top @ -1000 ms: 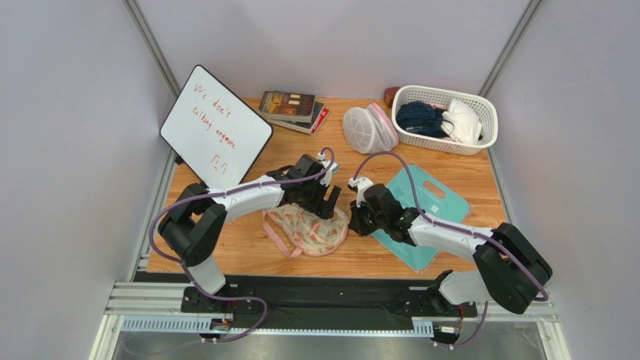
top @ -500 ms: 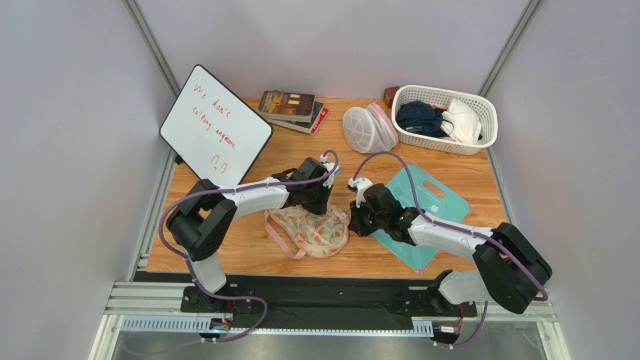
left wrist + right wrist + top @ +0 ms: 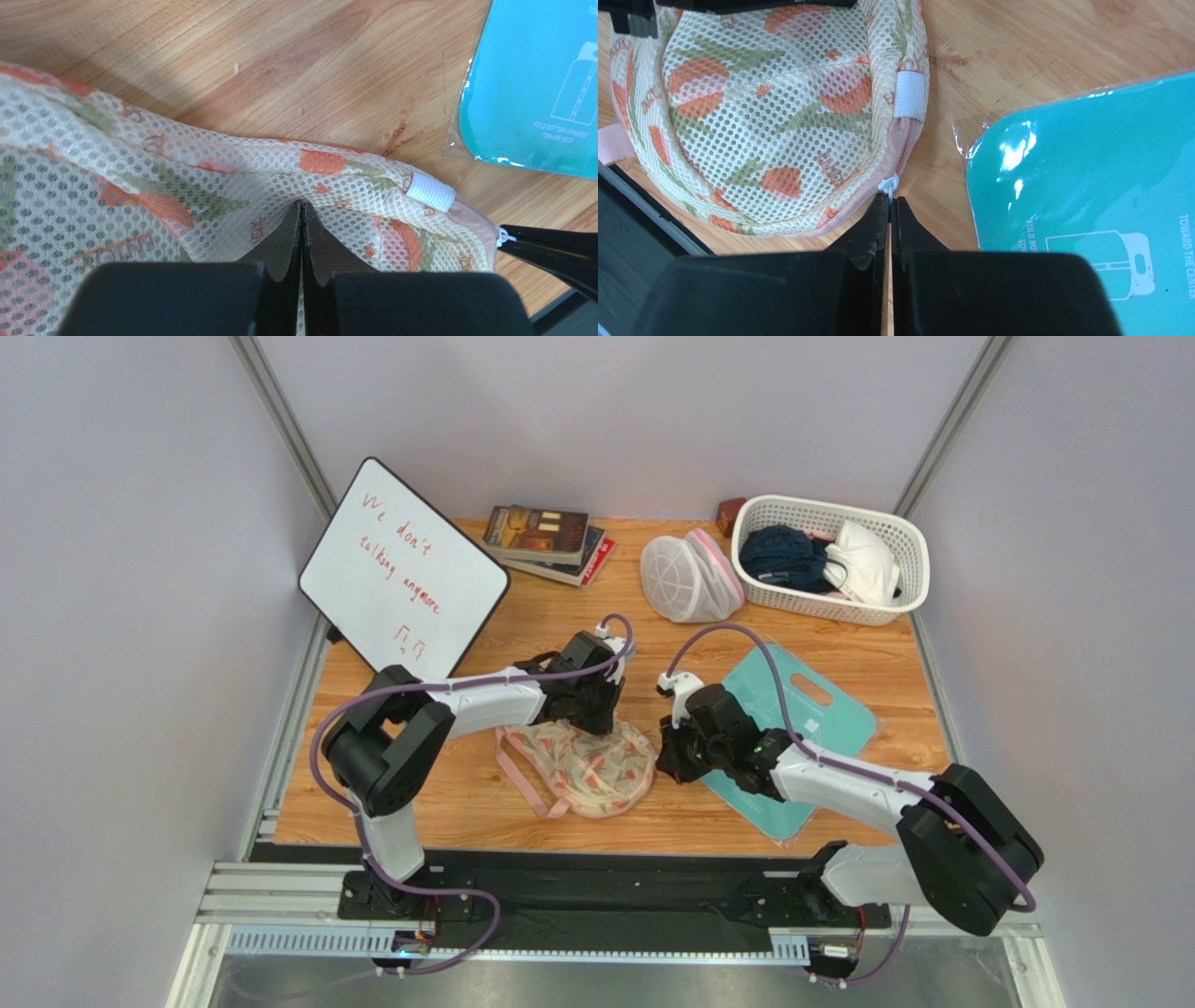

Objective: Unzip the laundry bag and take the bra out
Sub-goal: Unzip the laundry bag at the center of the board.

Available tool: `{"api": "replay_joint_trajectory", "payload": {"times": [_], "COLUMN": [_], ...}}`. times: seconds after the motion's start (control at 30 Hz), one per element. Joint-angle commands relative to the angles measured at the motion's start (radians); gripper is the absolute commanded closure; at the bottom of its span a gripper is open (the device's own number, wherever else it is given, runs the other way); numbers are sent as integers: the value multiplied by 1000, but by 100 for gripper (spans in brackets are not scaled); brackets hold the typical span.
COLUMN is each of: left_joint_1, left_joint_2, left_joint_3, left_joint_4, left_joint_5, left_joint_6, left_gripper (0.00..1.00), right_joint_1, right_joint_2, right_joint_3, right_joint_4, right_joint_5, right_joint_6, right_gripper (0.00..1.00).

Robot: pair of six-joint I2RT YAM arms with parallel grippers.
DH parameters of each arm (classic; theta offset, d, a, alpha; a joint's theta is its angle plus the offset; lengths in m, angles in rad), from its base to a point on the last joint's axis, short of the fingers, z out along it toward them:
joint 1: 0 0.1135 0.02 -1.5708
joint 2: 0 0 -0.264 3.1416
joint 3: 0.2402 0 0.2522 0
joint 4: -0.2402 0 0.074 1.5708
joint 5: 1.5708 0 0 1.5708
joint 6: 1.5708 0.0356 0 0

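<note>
The laundry bag [image 3: 582, 767], cream mesh with an orange floral print and pink edging, lies flat on the wooden table between the two arms. My left gripper [image 3: 601, 717] is at the bag's far edge, shut on a pinch of the mesh [image 3: 302, 204]. At the bag's right end, my right gripper [image 3: 671, 756] is shut on the small white zipper pull [image 3: 887, 185], just below a white elastic tab [image 3: 907, 94]. The pink zipper looks closed along the edge. The bra is hidden.
A teal packet [image 3: 786, 728] lies under the right arm. At the back are a whiteboard [image 3: 403, 571], stacked books [image 3: 550, 541], a white mesh dome bag [image 3: 687, 578] and a white basket [image 3: 832, 557] holding clothes.
My left gripper came down onto the bag's far edge and closed on the mesh. The right gripper stayed shut on the zipper pull, shifting only slightly.
</note>
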Motion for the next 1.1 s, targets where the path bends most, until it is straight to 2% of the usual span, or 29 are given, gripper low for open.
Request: {"api": "replay_joint_trajectory", "payload": {"times": [0.0,0.63,1.07], "left_joint_1": [18,31,31], "left_joint_2": [50,76,68], "left_joint_3": [-11,-40,-53], "left_joint_4": [-27,53,70], "left_joint_5": [-21,-48,-84], "left_joint_6": [-48,-169,-203], "left_gripper": [100,100,100], "right_joint_1": [17,218,324], "right_joint_2": [-58,-64,5], "right_joint_3": [-29,-75,-21], "right_joint_4": [-1,28,80], "right_joint_5": [11,93,100], "right_joint_6": [37,202,253], "right_gripper": [100,100,100]}}
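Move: The right hand already has the zip pull in its shut fingertips; the white tab lies about 3 cm ahead and 2 cm left of it. The laundry bag's near rim, which the pull heads for, is some 8 cm back and 9 cm left, and the middle of the teal board about 16 cm right and 2 cm ahead. From the left hand, shut on the bag's cloth, the zip pull is roughly 5 cm back and 7 cm right. The right hand keeps its pinch on the zip pull and draws it about 7 cm back and then increasingly left as well, sinking a centimetre, along the laundry bag's zip away from the white tab and round towards the near rim. The left hand keeps its shut fingers on the cloth as an anchor while easing some 2 cm right and then forward, against the pull, turning about 10 degrees counter-clockwise. ##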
